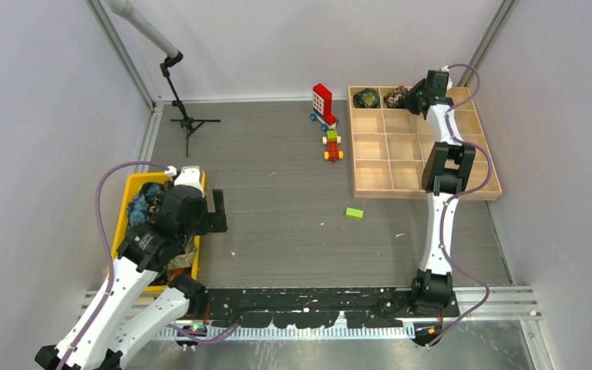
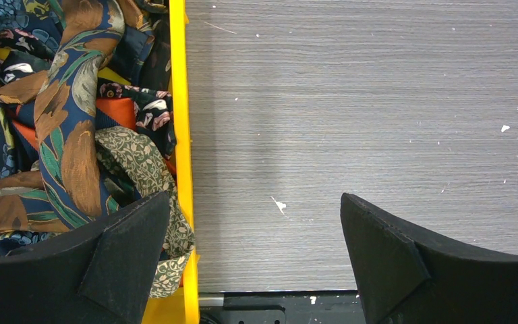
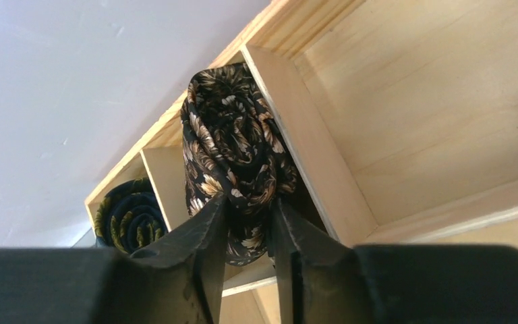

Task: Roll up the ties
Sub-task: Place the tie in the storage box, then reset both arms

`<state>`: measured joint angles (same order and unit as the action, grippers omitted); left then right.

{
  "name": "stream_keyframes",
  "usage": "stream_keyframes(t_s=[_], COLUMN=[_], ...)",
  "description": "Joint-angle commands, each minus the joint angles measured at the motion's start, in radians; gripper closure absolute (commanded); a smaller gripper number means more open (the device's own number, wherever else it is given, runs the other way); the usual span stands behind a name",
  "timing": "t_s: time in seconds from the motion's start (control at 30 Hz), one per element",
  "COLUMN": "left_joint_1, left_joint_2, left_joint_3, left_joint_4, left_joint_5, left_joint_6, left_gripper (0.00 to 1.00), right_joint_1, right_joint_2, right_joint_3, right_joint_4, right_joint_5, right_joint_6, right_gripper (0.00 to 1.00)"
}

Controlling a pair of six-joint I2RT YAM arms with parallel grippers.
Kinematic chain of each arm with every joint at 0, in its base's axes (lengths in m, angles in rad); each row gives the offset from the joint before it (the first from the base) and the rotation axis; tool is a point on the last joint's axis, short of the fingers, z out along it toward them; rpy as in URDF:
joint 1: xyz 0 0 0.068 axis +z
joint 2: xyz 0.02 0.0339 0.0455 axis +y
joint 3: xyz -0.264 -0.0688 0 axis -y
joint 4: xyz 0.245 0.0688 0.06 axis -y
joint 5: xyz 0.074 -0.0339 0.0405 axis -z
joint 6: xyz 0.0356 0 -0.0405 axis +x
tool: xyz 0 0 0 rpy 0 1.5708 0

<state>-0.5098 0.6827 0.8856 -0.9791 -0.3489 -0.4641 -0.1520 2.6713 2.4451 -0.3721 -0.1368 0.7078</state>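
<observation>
A black rolled tie [image 3: 233,142] with tan leaves stands in a back compartment of the wooden tray [image 1: 424,187]. My right gripper [image 3: 249,209] reaches over that far corner [image 1: 410,96], its jaws a little apart with the roll's lower fold between them, touching both fingers. A dark blue-and-green rolled tie [image 3: 128,219] fills the compartment to its left. Loose patterned ties [image 2: 67,135] are heaped in the yellow bin [image 2: 179,101] at the near left. My left gripper [image 2: 256,250] hovers wide open over the bin's right rim and bare table, holding nothing.
Red-and-white toy bricks [image 1: 323,102] and a small coloured toy [image 1: 331,146] stand left of the tray. A green block [image 1: 354,213] lies mid-table. A black stand [image 1: 186,117] rises at the back left. One olive tie [image 2: 145,169] droops over the bin's rim.
</observation>
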Motion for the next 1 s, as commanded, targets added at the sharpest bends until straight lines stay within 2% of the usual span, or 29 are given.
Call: stream_keyframes(t_s=[0.0, 0.3, 0.6, 0.67, 0.97], left_joint_1=[0.004, 0.004, 0.004, 0.004, 0.003], left_joint_2=[-0.002, -0.015, -0.046, -0.052, -0.077], left_joint_3=[0.003, 0.000, -0.004, -0.005, -0.019], left_joint_4=[0.041, 0.044, 0.048, 0.051, 0.055], left_joint_5=[-0.012, -0.008, -0.004, 0.000, -0.014], left_joint_6=[0.009, 0.010, 0.015, 0.016, 0.017], left_gripper=[0.00, 0.00, 0.00, 0.00, 0.00], right_joint_1=[0.009, 0.017, 0.035, 0.040, 0.129], right_joint_2=[-0.027, -0.139, -0.332, -0.416, -0.844], right_joint_3=[0.012, 0.005, -0.016, -0.067, -0.504], right_joint_4=[0.009, -0.003, -0.054, -0.051, 0.024], right_joint_5=[0.020, 0.017, -0.013, -0.010, 0.061], right_joint_6=[-0.048, -0.041, -0.065, -0.073, -0.108], right_gripper=[0.60, 0.33, 0.21, 0.21, 0.20])
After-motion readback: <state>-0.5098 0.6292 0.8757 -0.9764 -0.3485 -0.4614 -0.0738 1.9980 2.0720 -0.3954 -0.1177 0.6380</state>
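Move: The right hand is at the brown-patterned tie in its far-row compartment, the tie's middle about 2 cm ahead, 1 cm left and 3 cm below. The first rolled tie sits some 12 cm left and 2 cm ahead, the empty compartment about 10 cm right and 2 cm ahead, both roughly 3 cm lower. From the left hand, the patterned tie lies about 50 cm ahead, 60 cm right and 15 cm below. The right fingers open wide, releasing the patterned tie, and the hand rises about 25 cm, drawing back some 10. ##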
